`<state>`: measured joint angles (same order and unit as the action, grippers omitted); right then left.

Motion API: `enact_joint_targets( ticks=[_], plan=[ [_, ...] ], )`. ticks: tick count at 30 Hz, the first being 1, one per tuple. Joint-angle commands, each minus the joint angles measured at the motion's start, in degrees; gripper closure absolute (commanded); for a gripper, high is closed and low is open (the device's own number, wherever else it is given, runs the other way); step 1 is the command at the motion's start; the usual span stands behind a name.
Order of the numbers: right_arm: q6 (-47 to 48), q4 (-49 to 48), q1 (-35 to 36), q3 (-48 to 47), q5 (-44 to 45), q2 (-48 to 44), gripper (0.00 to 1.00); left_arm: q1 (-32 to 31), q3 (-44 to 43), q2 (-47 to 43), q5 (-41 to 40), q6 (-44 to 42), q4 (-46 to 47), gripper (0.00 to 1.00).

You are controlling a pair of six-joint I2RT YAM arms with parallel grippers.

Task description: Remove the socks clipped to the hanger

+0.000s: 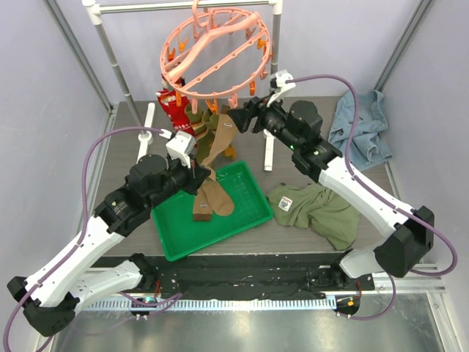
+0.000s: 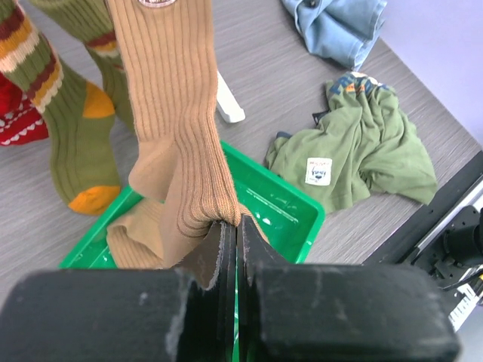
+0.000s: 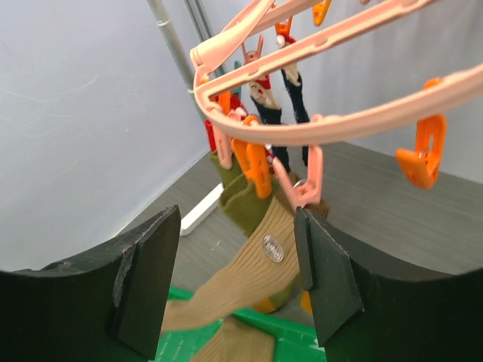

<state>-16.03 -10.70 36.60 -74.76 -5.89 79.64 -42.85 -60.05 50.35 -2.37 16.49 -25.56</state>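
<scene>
The salmon-pink hanger (image 1: 216, 51) hangs from the white rack, with red (image 1: 170, 103) and olive socks (image 1: 195, 117) clipped under it. A tan ribbed sock (image 1: 217, 143) hangs from a pink peg (image 3: 308, 181) and slants down to my left gripper (image 1: 199, 174), which is shut on its lower part (image 2: 181, 151). My right gripper (image 1: 238, 119) is open just below the hanger's ring (image 3: 339, 124). Its fingers (image 3: 147, 279) flank the tan sock's cuff (image 3: 260, 260) without touching it. An orange peg (image 3: 253, 162) holds an olive sock (image 3: 241, 200). A navy sock (image 3: 294, 90) hangs further back.
A green tray (image 1: 249, 213) below holds another tan sock (image 1: 212, 204). An olive-green shirt (image 1: 319, 209) lies right of the tray and a blue denim garment (image 1: 359, 125) lies at the far right. The white rack's poles (image 1: 110, 51) stand behind.
</scene>
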Motion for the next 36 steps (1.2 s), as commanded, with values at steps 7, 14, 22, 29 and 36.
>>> enact_joint_targets(
  ticks=[7, 14, 22, 29, 36],
  plan=[
    [7.07, 3.58, -1.88, -10.49, -1.4, 8.6, 0.29, 0.05, 0.73, -1.22, 0.52, 0.21, 1.39, 1.0],
    [7.33, 3.32, -3.29, -12.69, -4.3, 11.68, 0.35, 0.05, 0.73, -1.3, 0.53, 0.21, 1.3, 1.0],
    [7.07, 2.53, -3.47, -14.62, -6.85, 13.97, 0.39, 0.05, 0.73, -1.22, 0.44, 0.21, 1.3, 1.0],
    [6.28, 1.91, -3.55, -15.5, -6.85, 14.85, 0.48, 0.05, 0.81, -1.22, 0.7, 0.38, 1.3, 1.0],
    [5.22, 1.12, -3.55, -15.77, -6.94, 15.55, 0.57, -0.04, 0.55, -0.95, 0.17, 0.3, 0.78, 1.0]
  ],
)
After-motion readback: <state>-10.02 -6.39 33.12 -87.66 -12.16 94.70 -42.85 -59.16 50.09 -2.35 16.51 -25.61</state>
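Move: The pink clip on the hanger's near rim, with the brown sock hanging from it, is some 7 cm ahead of the right hand, 3 cm to its left and 3 cm lower; the sock's cuff is about 6 cm below the clip. An orange clip stands roughly 4 cm left of the pink clip and level with it in depth; an empty orange clip is some 4 cm to its right and 4 cm farther out. From the left hand, already pinching the sock's lower part, the pink clip lies about 20 cm ahead, 9 cm right and 6 cm up. The right hand reaches forward about 6 cm, sinking some 4 cm and easing 2 to 3 cm left with a small roll of about 10 degrees, so that its open fingers come in on either side of the pink clip below the rim; there it all but stops, and the fingers close by about a third around the clip's arms, seeming just to touch them. The left hand stays put with its fingers shut, keeping its pinch on the brown sock and holding it stretched away from the hanger towards the robot. ##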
